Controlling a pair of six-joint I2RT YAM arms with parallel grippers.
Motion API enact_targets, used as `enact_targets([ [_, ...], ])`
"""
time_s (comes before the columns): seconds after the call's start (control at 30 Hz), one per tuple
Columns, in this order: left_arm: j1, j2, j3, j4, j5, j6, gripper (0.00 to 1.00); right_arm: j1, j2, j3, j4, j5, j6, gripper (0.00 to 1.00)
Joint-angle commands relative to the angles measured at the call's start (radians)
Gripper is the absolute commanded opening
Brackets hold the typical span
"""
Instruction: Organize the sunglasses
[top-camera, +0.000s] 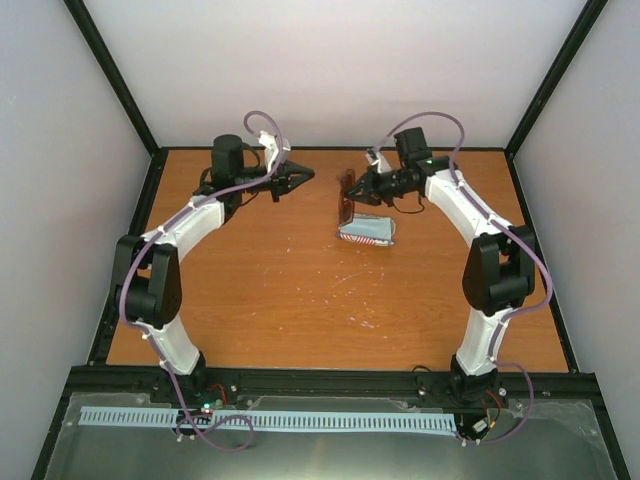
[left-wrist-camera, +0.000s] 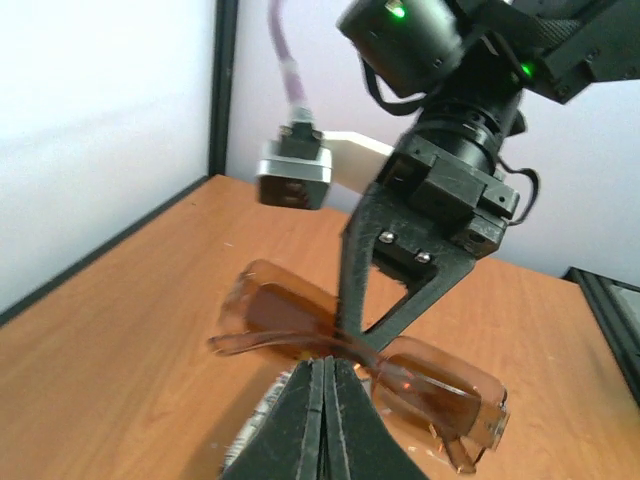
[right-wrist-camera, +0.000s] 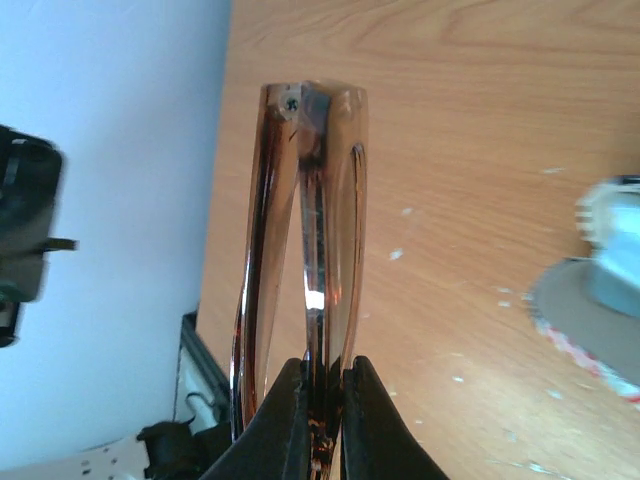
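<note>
My right gripper (top-camera: 356, 190) is shut on the sunglasses (top-camera: 347, 198) and holds them well above the table at the back centre. In the right wrist view its fingertips (right-wrist-camera: 296, 385) pinch the reddish-brown frame, and the sunglasses (right-wrist-camera: 310, 230) stand edge-on away from the camera. My left gripper (top-camera: 306, 177) hangs shut and empty a short way left of them. From the left wrist, that gripper (left-wrist-camera: 325, 362) points at the sunglasses (left-wrist-camera: 430, 385) without touching them, and the right gripper (left-wrist-camera: 352, 335) grips them near the bridge.
An oval patterned case (top-camera: 352, 236) with a light blue cloth (top-camera: 370, 228) on it lies on the table just in front of the sunglasses; the case (right-wrist-camera: 570, 315) shows at the right of the right wrist view. Black frame rails and white walls enclose the wooden table (top-camera: 300, 300).
</note>
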Motion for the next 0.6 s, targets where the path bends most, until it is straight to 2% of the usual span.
enact_targets([
  [0.0,0.014,0.091,0.124,-0.184,-0.034,0.143,0.01,-0.073,-0.068,-0.062,0.059,0.099,0.051,0.03],
  [0.17,0.009,0.192,0.195,-0.349,-0.052,0.241,0.01,-0.149,-0.142,-0.205,0.148,0.195,0.107,0.03],
  [0.27,-0.025,0.217,0.22,-0.506,-0.044,0.338,0.0,-0.157,-0.136,-0.184,0.114,0.266,0.024,0.03],
  [0.4,-0.119,0.2,0.185,-0.667,-0.073,0.502,0.01,-0.158,-0.067,-0.122,0.088,0.282,-0.046,0.03],
  [0.57,-0.226,0.204,0.141,-0.75,-0.165,0.607,0.01,-0.158,-0.031,-0.079,0.078,0.321,-0.111,0.03],
])
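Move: The open glasses case, with the blue cloth in it, lies about 4 cm farther out than the left hand, some 13 cm to its right and 25 cm below. The sunglasses, still held by the right hand, hang roughly 8 cm to the left hand's right, level with it fore and aft and 6 cm lower. From the right hand, the case is about 4 cm ahead, 6 cm to the right and 19 cm below. The sunglasses, still pinched in the right fingers, are swung about 10 cm right, some 5 cm forward and slightly down, the wrist turning about 17 degrees clockwise, from the case's left end to above its right half. The left hand, its fingers staying shut, first edges 4 cm forward, then plunges about 13 cm towards the case, drawing back and going right as its fingertips tip down some 20 degrees. ##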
